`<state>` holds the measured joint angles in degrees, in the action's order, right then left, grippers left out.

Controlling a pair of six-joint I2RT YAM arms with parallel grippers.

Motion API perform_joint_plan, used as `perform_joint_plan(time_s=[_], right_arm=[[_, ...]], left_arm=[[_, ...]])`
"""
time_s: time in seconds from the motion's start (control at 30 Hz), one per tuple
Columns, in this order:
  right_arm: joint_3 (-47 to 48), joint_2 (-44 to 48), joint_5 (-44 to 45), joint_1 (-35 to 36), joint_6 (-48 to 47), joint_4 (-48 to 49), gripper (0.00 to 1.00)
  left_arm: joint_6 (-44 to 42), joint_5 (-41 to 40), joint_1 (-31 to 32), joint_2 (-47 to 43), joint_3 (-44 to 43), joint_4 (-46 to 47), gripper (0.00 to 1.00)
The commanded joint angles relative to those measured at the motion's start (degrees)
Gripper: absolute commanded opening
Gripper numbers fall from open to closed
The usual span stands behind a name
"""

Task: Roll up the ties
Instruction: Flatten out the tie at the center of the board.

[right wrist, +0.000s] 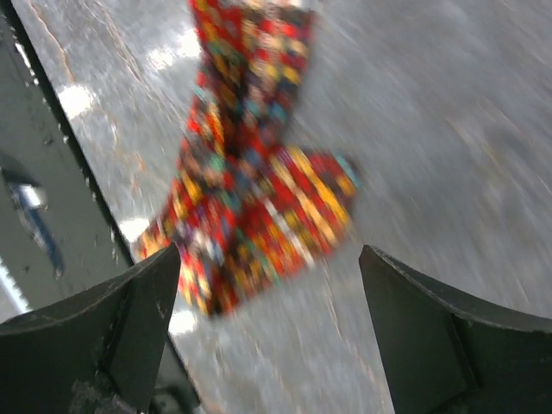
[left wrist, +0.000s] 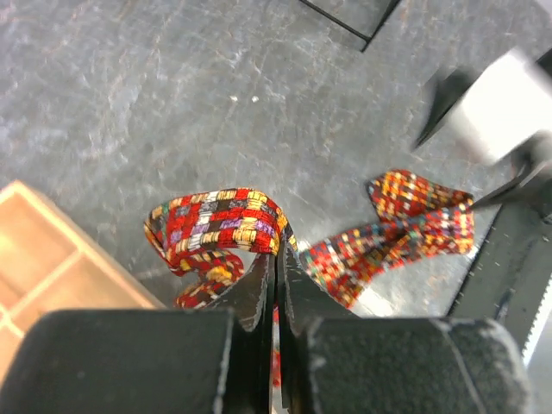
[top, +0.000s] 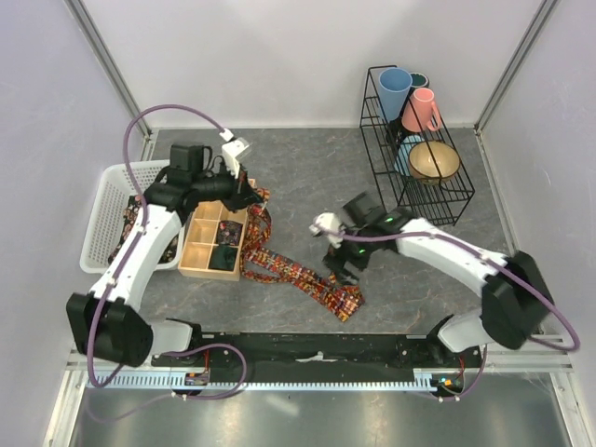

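Note:
A tie [top: 293,272] with a dense red, orange and yellow check print lies across the grey table, running from beside the wooden tray down to its folded wide end near the front edge. My left gripper [top: 253,194] is shut on the tie's upper end, and its black jaws [left wrist: 278,252] pinch the fabric just beneath a raised loop [left wrist: 216,226]. My right gripper [top: 337,268] hovers open just behind the wide end. In the right wrist view that folded end [right wrist: 250,216] lies ahead of the spread fingers [right wrist: 129,319], untouched and blurred.
A wooden compartment tray [top: 212,240] sits left of the tie, with a white plastic basket [top: 112,191] holding more dark printed fabric beyond it. A black wire rack [top: 445,200] with cups and a bowl stands at the back right. The black base rail [top: 317,346] runs along the near edge.

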<state>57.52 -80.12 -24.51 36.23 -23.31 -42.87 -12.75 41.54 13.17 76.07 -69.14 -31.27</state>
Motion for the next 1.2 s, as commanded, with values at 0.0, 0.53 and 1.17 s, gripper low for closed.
perform_joint_plan(time_s=[0.0, 0.53, 1.17], right_arm=[[1.4, -10.3, 7.9, 11.8, 4.9, 11.2, 0.92], [1.8, 2.2, 26.0, 8.5, -0.7, -8.8, 0.0], [-6.8, 26.9, 34.1, -14.3, -34.6, -36.1, 0.0]], left_arm=[[0.8, 3.3, -4.6, -4.2, 4.2, -5.8, 0.02], [-4.6, 10.9, -9.7, -14.5, 6.0, -9.3, 0.02], [0.9, 3.0, 3.7, -9.2, 14.6, -11.5, 0.02]])
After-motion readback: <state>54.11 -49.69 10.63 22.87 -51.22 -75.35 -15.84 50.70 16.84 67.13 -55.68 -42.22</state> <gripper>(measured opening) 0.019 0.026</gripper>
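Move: The loose stretch of tie that the open right hand goes for lies about 6 cm to its left, 2 cm back and 8 cm below; the wire rack stands some 25 cm ahead and 17 cm to the right of that hand. From the left hand, which already grips one end, that stretch is about 13 cm back, 22 cm right and 22 cm below, while the compartment tray is some 8 cm left, 2 cm ahead and 21 cm below. Right hand dips left, pinches the tie, lifts and pulls some 28 cm right; left, still gripping, draws back. ##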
